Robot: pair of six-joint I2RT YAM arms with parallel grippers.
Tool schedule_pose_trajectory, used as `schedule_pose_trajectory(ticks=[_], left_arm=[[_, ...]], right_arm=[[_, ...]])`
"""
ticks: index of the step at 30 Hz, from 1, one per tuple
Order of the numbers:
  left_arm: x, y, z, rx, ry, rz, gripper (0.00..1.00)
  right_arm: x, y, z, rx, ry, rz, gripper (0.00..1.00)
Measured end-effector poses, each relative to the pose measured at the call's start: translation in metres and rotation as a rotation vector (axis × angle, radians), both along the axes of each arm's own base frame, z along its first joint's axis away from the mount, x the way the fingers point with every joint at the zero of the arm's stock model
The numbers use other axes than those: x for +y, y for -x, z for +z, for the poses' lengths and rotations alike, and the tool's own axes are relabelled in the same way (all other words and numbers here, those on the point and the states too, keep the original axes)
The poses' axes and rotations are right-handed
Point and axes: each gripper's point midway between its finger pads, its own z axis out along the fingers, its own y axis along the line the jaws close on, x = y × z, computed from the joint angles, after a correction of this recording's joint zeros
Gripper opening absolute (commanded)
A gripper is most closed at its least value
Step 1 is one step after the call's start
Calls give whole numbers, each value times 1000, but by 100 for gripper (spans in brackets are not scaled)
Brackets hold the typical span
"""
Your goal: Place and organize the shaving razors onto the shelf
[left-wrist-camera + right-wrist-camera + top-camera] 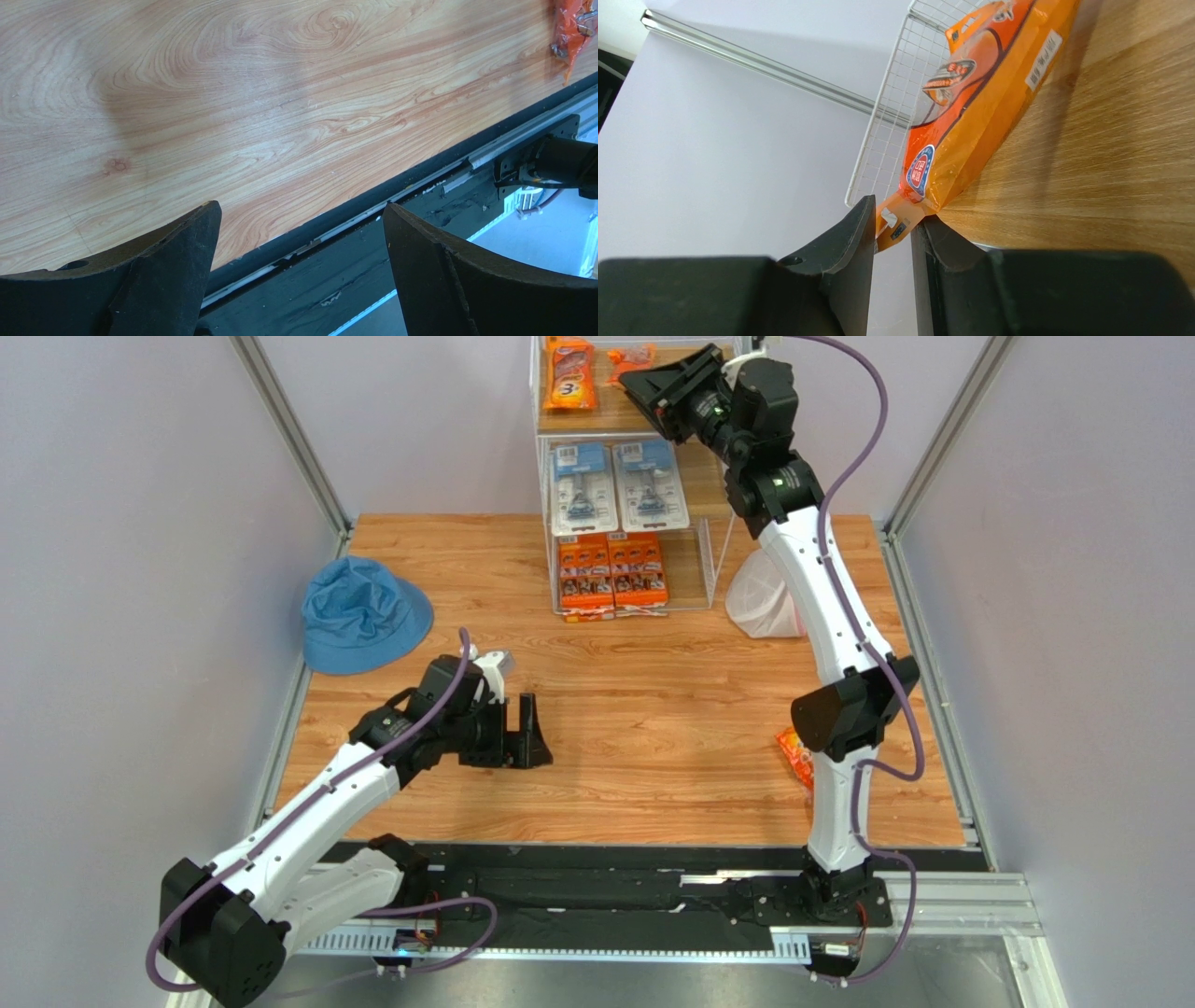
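Note:
On the shelf [709, 476], two white-blue razor cards [617, 486] lie on the middle board and orange multi-packs [612, 574] on the lowest. An orange razor bag [570, 375] rests on the top board. Beside it is a second orange bag [631, 357], whose end tab sits between the narrowed fingers of my right gripper [638, 385]. In the right wrist view this bag [976, 105] lies on the wooden board [1102, 154], its tab pinched in my right gripper [892, 217]. Low over the table hangs my left gripper [530, 732], wide open and empty [298, 217].
A blue bucket hat [362, 613] lies at the table's left. A white mesh bag [765, 602] leans by the shelf's right foot. One orange razor pack [794, 756] lies on the table by the right arm, also the orange pack [572, 31] in the left wrist view.

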Motion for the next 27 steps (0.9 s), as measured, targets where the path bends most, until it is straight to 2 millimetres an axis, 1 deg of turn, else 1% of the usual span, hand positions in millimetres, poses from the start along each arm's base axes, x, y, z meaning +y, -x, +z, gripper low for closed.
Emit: schedule_pose_trajectory(ticks=[2, 7, 13, 16, 18, 19, 20, 21, 23, 27], left_arm=[[0, 0, 0, 0, 0, 0, 94], [0, 0, 0, -1, 0, 0, 94], [0, 0, -1, 2, -1, 0, 94], [0, 0, -1, 2, -1, 0, 93], [0, 0, -1, 2, -1, 0, 93], [0, 0, -1, 2, -1, 0, 93], [0, 0, -1, 2, -1, 0, 93], [0, 0, -1, 2, -1, 0, 93], [0, 0, -1, 2, -1, 0, 93], [0, 0, -1, 2, -1, 0, 93]], right_arm=[[5, -7, -9, 18, -4, 11, 27], [16, -24, -49, 107, -6, 36, 26], [18, -24, -46, 103, -24, 47, 27], [19, -23, -46, 104, -26, 55, 34], [19, -22, -45, 102, -29, 61, 44], [20, -22, -44, 96, -33, 66, 53], [20, -21, -42, 87, -38, 74, 65], [20, -20, -40, 83, -42, 75, 69], [19, -13, -29, 51, -54, 83, 78], [12, -2, -25, 50, -34, 70, 79]])
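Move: The right hand still pinches the near end of the second orange razor bag just over the top shelf. The bag's spot there is some 8 cm ahead, 1 cm to the right and 5 cm below; the first orange bag lies about 7 cm ahead and 7 cm left, 4 cm below. On the shelf beneath, the right blister pack is roughly 3 cm ahead, 4 cm right and 20 cm down. From the idle left hand the spot is about 42 cm ahead, 14 cm right and 32 cm up. The right hand keeps its pinch on the bag's near end and takes it down about 4.5 cm onto the top shelf while pushing it forward and to the left some 2 cm each, beside the first orange bag, the fingers tipping slightly downward. After a brief hold there, the fingers open from about a quarter to over three quarters and let go of the bag, as the hand draws back and rises, roughly 2 cm each way. ##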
